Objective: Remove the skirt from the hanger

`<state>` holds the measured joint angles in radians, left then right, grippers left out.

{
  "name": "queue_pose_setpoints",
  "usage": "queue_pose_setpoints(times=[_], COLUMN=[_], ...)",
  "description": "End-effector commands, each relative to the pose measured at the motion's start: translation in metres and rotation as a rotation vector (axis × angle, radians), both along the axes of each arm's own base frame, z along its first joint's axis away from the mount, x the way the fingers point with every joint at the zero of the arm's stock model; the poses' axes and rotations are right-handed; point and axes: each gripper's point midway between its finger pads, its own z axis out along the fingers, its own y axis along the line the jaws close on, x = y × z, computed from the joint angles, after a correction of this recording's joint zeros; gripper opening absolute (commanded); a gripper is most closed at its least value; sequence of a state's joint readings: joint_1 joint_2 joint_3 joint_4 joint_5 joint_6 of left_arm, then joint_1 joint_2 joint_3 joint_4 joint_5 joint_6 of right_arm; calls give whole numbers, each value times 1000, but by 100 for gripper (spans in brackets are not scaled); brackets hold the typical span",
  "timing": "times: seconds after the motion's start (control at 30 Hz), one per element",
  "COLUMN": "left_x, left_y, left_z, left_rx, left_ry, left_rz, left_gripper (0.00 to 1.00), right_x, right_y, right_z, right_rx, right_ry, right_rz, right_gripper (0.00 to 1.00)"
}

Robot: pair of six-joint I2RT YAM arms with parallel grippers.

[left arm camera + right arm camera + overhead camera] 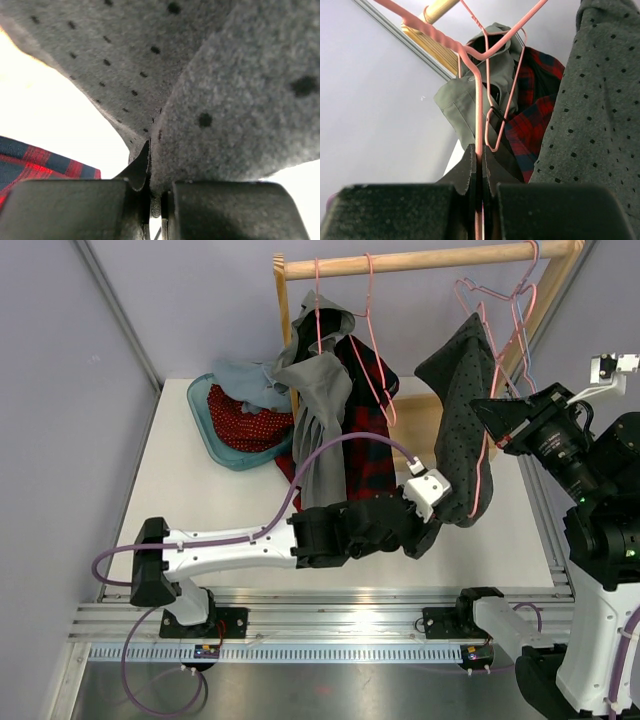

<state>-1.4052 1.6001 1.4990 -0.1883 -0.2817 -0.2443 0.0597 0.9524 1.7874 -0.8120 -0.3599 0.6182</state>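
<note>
The red and navy tartan garment (370, 430) hangs at the middle of the wooden rail (430, 258) beside a grey-green garment (320, 410), with a pink wire hanger (378, 360) over it. A corner of the tartan garment shows in the left wrist view, and it is also in the right wrist view. My left gripper (447, 508) (159, 192) is shut on the lower edge of the dark grey dotted skirt (455, 390) (225, 125), to the tartan garment's right. My right gripper (498, 435) (479, 165) is shut on the thin wire of another pink hanger (479, 100) that carries that dotted skirt.
A teal basin (200, 415) at the back left holds a red white-dotted garment (245, 422) and pale cloth. More wire hangers (520, 310) hang at the right end of the rail. The rail's wooden post (283, 310) stands behind the clothes. Grey walls close both sides.
</note>
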Motion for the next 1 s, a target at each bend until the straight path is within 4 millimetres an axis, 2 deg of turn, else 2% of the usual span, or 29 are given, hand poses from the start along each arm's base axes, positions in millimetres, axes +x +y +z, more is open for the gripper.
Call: queue_pose_setpoints(times=[0.0, 0.03, 0.07, 0.1, 0.17, 0.2, 0.23, 0.27, 0.3, 0.37, 0.5, 0.6, 0.67, 0.73, 0.9, 0.97], left_x=[-10, -16, -19, -29, -41, -55, -62, -68, -86, -99, -129, -137, -139, -141, -145, -144], left_y=[12, 19, 24, 34, 49, 55, 68, 76, 83, 100, 120, 132, 136, 142, 142, 142], left_z=[-15, -16, -29, -64, -90, -103, -131, -138, -149, -169, -176, -180, -185, -193, -207, -215], left_rx=[-21, -30, -23, 41, 60, 79, 133, 140, 168, 227, 283, 302, 300, 303, 284, 299], left_ry=[32, 44, 74, 95, 155, 172, 186, 203, 203, 217, 164, 160, 182, 193, 226, 215], left_rz=[33, 29, 52, 51, 80, 69, 75, 106, 89, 118, 151, 185, 207, 206, 200, 206], left_gripper=[0, 0, 0, 0, 0, 0, 0, 0, 0, 0, 0, 0, 0, 0, 0, 0], right_x=[-7, -6, -4, -5, -3, -2, 0, 1, 5, 10, 30, 52, 64, 85, 137, 151], right_y=[-1, -2, -3, -4, -5, -6, -8, -8, -9, -10, -10, -7, -5, -3, 0, 1], right_z=[34, 35, 36, 41, 45, 49, 52, 55, 58, 61, 62, 57, 59, 55, 55, 56], right_rx=[-6, -13, -14, -15, -20, -22, -27, -29, -31, -37, -44, -40, -36, -39, -36, -21], right_ry=[-123, -127, -129, -140, -152, -163, -169, -175, -179, -185, -182, -168, -186, -175, -161, -162], right_rz=[-3, -10, -13, -18, -28, -35, -43, -46, -51, -58, -67, -57, -49, -46, -45, -45], right_gripper=[0, 0, 0, 0, 0, 0, 0, 0, 0, 0, 0, 0, 0, 0, 0, 0])
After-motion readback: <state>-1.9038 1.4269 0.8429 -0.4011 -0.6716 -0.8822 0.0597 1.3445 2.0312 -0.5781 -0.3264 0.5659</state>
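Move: The dark dotted skirt hangs on the pink hanger, its near lower edge already pinched by the left hand; its middle is about 12 cm ahead of that hand, 3 right and 12 above. The plaid shirt hangs some 15 cm ahead, 9 left and 8 lower. From the right hand, which holds the hanger, the skirt's middle is about 4 cm ahead, 2 left and 8 below, the rail 23 ahead, level sideways, 10 above. The skirt is pulled off the pink hanger by the left hand, which keeps its pinch and sweeps down some 20 cm, back and to the left about 15 cm each, fingers tipping further down. The right hand keeps hold of the hanger, dips slightly, then carries it forward and a little up towards the rail. ##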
